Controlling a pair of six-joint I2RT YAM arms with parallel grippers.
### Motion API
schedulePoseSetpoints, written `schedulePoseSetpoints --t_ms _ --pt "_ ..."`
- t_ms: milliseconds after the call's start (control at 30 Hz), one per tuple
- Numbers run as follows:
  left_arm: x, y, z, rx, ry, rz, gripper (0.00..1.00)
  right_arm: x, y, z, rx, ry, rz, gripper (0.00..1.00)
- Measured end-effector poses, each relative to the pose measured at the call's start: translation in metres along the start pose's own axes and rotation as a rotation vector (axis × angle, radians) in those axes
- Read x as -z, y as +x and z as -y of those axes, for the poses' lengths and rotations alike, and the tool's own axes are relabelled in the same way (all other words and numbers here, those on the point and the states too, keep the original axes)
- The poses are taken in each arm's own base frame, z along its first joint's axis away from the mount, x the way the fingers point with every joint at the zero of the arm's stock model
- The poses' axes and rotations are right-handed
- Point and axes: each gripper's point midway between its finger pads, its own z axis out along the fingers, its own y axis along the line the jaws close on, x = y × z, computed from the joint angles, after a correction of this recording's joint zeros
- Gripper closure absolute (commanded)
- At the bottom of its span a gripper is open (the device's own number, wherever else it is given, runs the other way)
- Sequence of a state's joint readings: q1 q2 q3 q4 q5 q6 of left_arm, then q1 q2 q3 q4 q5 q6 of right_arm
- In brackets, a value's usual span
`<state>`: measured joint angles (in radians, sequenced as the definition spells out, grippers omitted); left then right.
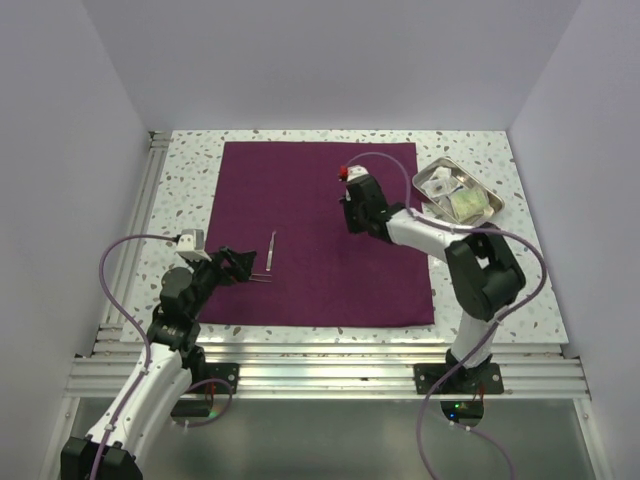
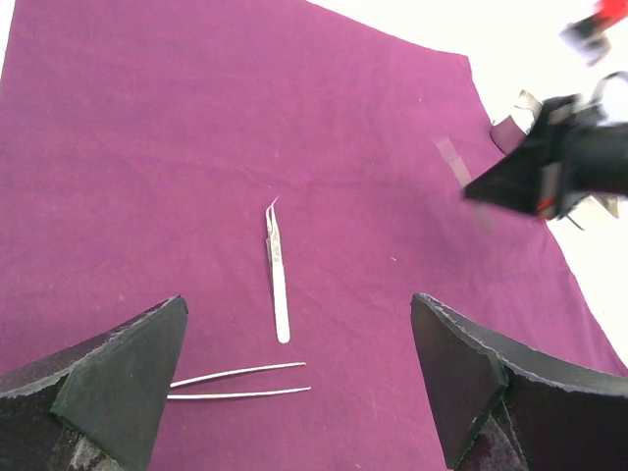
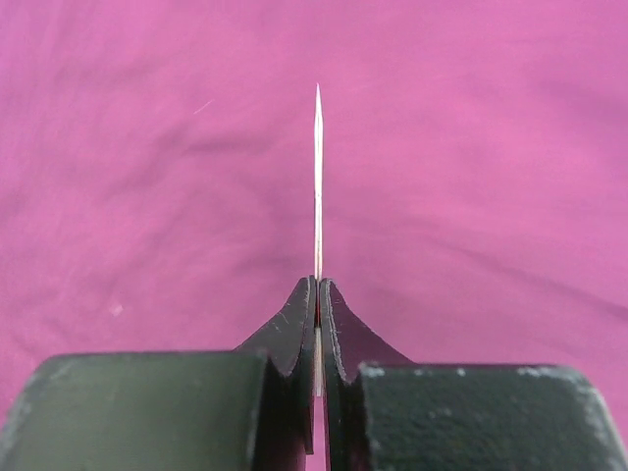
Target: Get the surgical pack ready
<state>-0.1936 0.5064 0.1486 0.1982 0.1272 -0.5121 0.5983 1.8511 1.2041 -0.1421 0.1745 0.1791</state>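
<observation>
The surgical pack is a plum-purple cloth (image 1: 320,215) spread flat as a big square sheet. Two metal tweezers lie on its left part: a curved-tip pair (image 2: 277,270) and an open straight pair (image 2: 240,381). My left gripper (image 2: 294,378) is open well above the cloth, its jaws wide either side of the straight pair. My right gripper (image 3: 318,294) is shut on a thin pointed metal instrument (image 3: 318,177), held over the cloth's upper middle (image 1: 352,205).
A metal tray (image 1: 436,180) with small packets stands on the speckled table at the back right, just off the cloth's corner. White walls enclose the table on three sides. An aluminium rail runs along the near edge.
</observation>
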Motion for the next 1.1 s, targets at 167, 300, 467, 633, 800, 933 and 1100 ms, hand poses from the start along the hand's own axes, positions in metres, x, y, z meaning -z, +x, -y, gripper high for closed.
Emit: schedulePoseSetpoints --t_ms 167,300,467,633,800,933,1100 --pt "0.0 0.0 0.001 0.0 0.003 -0.001 0.0 0.03 -0.03 0.063 -0.176 0.123 0.117 1.0" --pt "0.0 0.0 0.002 -0.001 0.009 -0.002 0.0 0.051 -0.048 0.133 -0.368 0.254 0.192 1.0" --pt "0.0 0.001 0.003 -0.001 0.016 -0.005 0.0 0.065 -0.04 0.208 -0.503 0.4 0.158 1.0" --pt "0.0 0.001 0.005 -0.001 0.023 -0.007 0.0 0.071 -0.076 0.236 -0.472 0.446 0.135 1.0" --pt "0.002 -0.002 0.007 -0.004 0.033 0.007 0.0 0.07 -0.096 0.263 -0.457 0.452 0.104 1.0" --pt "0.002 -0.002 0.009 -0.004 0.041 0.005 0.0 0.058 -0.09 0.281 -0.395 0.456 0.009 1.0" --pt "0.002 -0.001 0.009 -0.004 0.042 0.0 0.0 0.035 -0.061 0.273 -0.237 0.367 -0.12 1.0"
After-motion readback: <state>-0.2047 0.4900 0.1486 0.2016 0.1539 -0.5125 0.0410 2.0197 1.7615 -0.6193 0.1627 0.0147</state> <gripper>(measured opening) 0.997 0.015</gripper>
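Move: The steel tray my right hand is taking the thin forceps to lies about 30 cm to its right, some 11 cm ahead and 3 cm lower. In the tray, the white pouches sit about 26 cm right and 14 cm ahead of my right hand, the gauze bag about 32 cm right and 8 cm ahead. From my left hand, the tray is roughly 51 cm right, 25 cm ahead and 10 cm down. Still pinching the thin forceps near its middle, I sweep my right hand about 25 cm right and 11 cm forward, off the cloth towards the tray, turning it clockwise nearly 40 degrees. I climb some 12 cm along the way, then sink about 5 cm near the tray's left side and turn back slightly; my fingers stay shut. ##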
